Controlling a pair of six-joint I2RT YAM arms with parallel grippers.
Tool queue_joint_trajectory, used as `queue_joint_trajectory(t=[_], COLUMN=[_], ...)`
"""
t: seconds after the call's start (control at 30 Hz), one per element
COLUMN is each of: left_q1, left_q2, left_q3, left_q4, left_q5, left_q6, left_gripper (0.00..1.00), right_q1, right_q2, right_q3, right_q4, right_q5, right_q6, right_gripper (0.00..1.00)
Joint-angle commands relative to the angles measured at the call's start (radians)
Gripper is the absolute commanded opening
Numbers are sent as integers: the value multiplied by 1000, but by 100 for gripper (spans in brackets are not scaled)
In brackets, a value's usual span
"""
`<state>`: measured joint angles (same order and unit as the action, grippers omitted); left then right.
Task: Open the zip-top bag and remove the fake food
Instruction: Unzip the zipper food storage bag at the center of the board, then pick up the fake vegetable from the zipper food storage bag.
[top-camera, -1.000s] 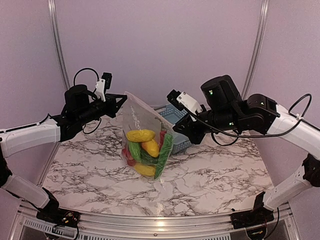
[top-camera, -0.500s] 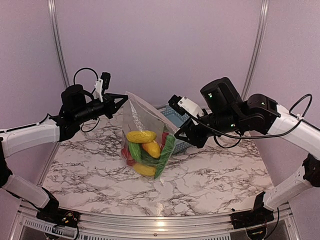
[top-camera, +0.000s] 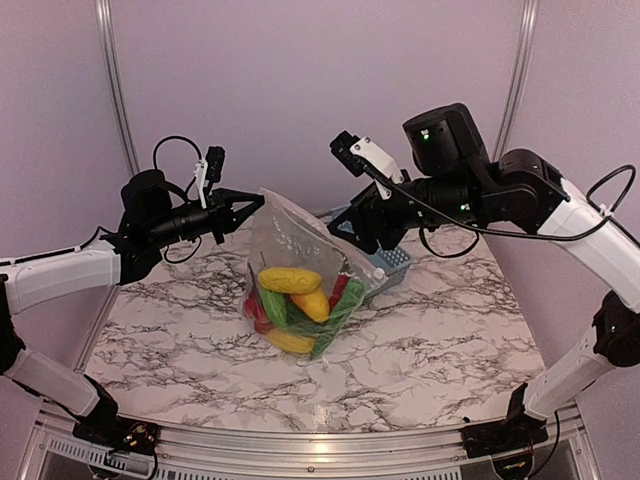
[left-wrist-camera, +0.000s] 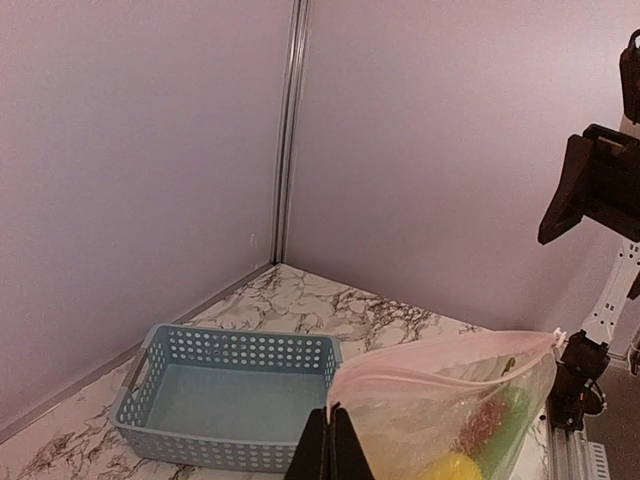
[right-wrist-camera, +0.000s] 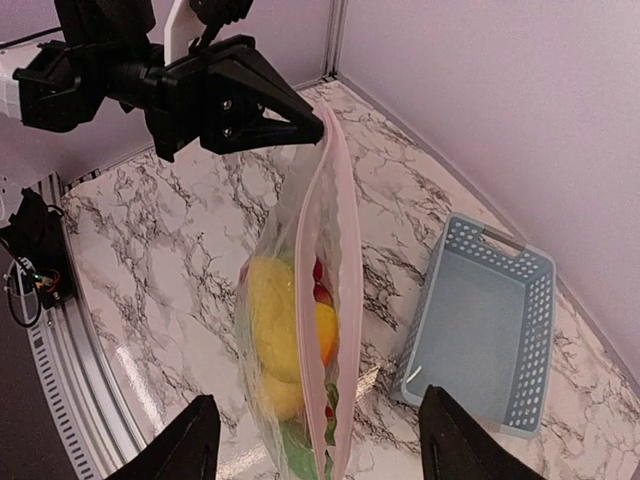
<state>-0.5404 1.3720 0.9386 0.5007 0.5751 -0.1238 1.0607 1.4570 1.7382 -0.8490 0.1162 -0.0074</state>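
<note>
The clear zip-top bag (top-camera: 300, 262) hangs by its left top corner from my left gripper (top-camera: 257, 203), which is shut on that corner (left-wrist-camera: 336, 418). Its lower end rests on the marble table. Inside lies the fake food: a yellow corn (top-camera: 289, 279), green pieces (top-camera: 344, 301) and red ones (top-camera: 256, 310). In the right wrist view the bag's pink zip edge (right-wrist-camera: 327, 250) runs below me, parted by a narrow gap over the yellow food (right-wrist-camera: 270, 300). My right gripper (top-camera: 368, 232) hovers above the bag's right end, open (right-wrist-camera: 325, 450), holding nothing.
A blue-grey lattice basket (left-wrist-camera: 230, 392) stands on the table behind the bag, at the back right (right-wrist-camera: 490, 320). Pale walls with metal posts close in the table's back corners. The right arm's dark links (left-wrist-camera: 600, 190) rise on the far side of the bag.
My right gripper has opened, let go of the bag's right edge and risen up and back. The bag has sagged toward the right. The left gripper still holds its corner.
</note>
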Motion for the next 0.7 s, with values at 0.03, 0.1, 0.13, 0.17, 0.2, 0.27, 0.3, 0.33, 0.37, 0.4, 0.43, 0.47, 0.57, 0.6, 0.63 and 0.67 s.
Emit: queue_joint_trajectory(t=[0.03, 0.1, 0.13, 0.17, 0.2, 0.27, 0.3, 0.33, 0.37, 0.4, 0.43, 0.47, 0.57, 0.6, 0.63, 0.67], left_q1=[-1, -1, -1, -2, -3, -3, -3, -3, -3, -4, -4, -4, -6, -7, -8, -9], left_q2=[12, 4, 4, 4, 3, 2, 1, 2, 2, 2, 1, 1, 6, 7, 10, 10], left_q3=[-8, -11, -12, -12, -12, -12, -13, -12, -11, -11, -13, -15, -12, -10, -9, -9], left_q4=[35, 30, 26, 23, 22, 19, 19, 17, 13, 12, 11, 14, 19, 20, 25, 29], left_q5=[21, 17, 16, 18, 18, 18, 18, 18, 18, 19, 19, 19, 24, 24, 25, 26], left_q6=[7, 13, 16, 18, 19, 21, 23, 23, 25, 28, 29, 29, 28, 29, 30, 28], left_gripper=[0, 0, 0, 0, 0, 0, 0, 0, 0, 0, 0, 0, 0, 0, 0, 0], right_q1=[-13, -26, -33, -38, -42, -50, -53, -59, -62, -67, -69, -70, -72, -74, -74, -74], right_q2=[49, 75, 85, 95, 104, 116, 123, 130, 141, 151, 164, 178, 203, 210, 215, 218], right_q3=[121, 157, 176, 187, 196, 211, 217, 223, 228, 236, 247, 259, 276, 277, 277, 276], right_q4=[-21, -32, -37, -41, -45, -44, -44, -42, -38, -39, -42, -45, -50, -50, -49, -47], right_q5=[35, 22, 18, 14, 9, -5, -15, -24, -33, -39, -47, -52, -57, -66, -79, -85], right_q6=[-16, -16, -16, -16, -16, -13, -12, -11, -10, -8, -5, -4, 3, 3, 3, 24], right_gripper=[59, 52, 49, 43, 40, 33, 30, 28, 26, 23, 21, 20, 15, 14, 13, 13])
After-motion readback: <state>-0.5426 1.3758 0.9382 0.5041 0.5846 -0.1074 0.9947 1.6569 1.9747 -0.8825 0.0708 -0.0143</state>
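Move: Below and to the left of the empty right hand is the middle of the bag's open mouth: about 8 cm left, 3 cm ahead and 8 cm down. The zip's slider end sags some 5 cm right of that hand, 3 cm back and 12 cm lower; the yellow food hangs about 12 cm left, level fore and aft, 21 cm below. The basket is some 20 cm ahead, 3 cm right, 33 cm down. From the left hand, the mouth's middle lies about 12 cm right, 7 cm back, 5 cm below. Swinging clear above the bag's slider end, the right hand rises about 3.5 cm, then travels forward and left, some 5 cm in all, over the open mouth, while sinking back nearly to its starting height. Its wide-open fingers draw almost shut on nothing, with hardly any wrist turn. The left hand stays put and keeps its pinch on the mouth's far corner. ##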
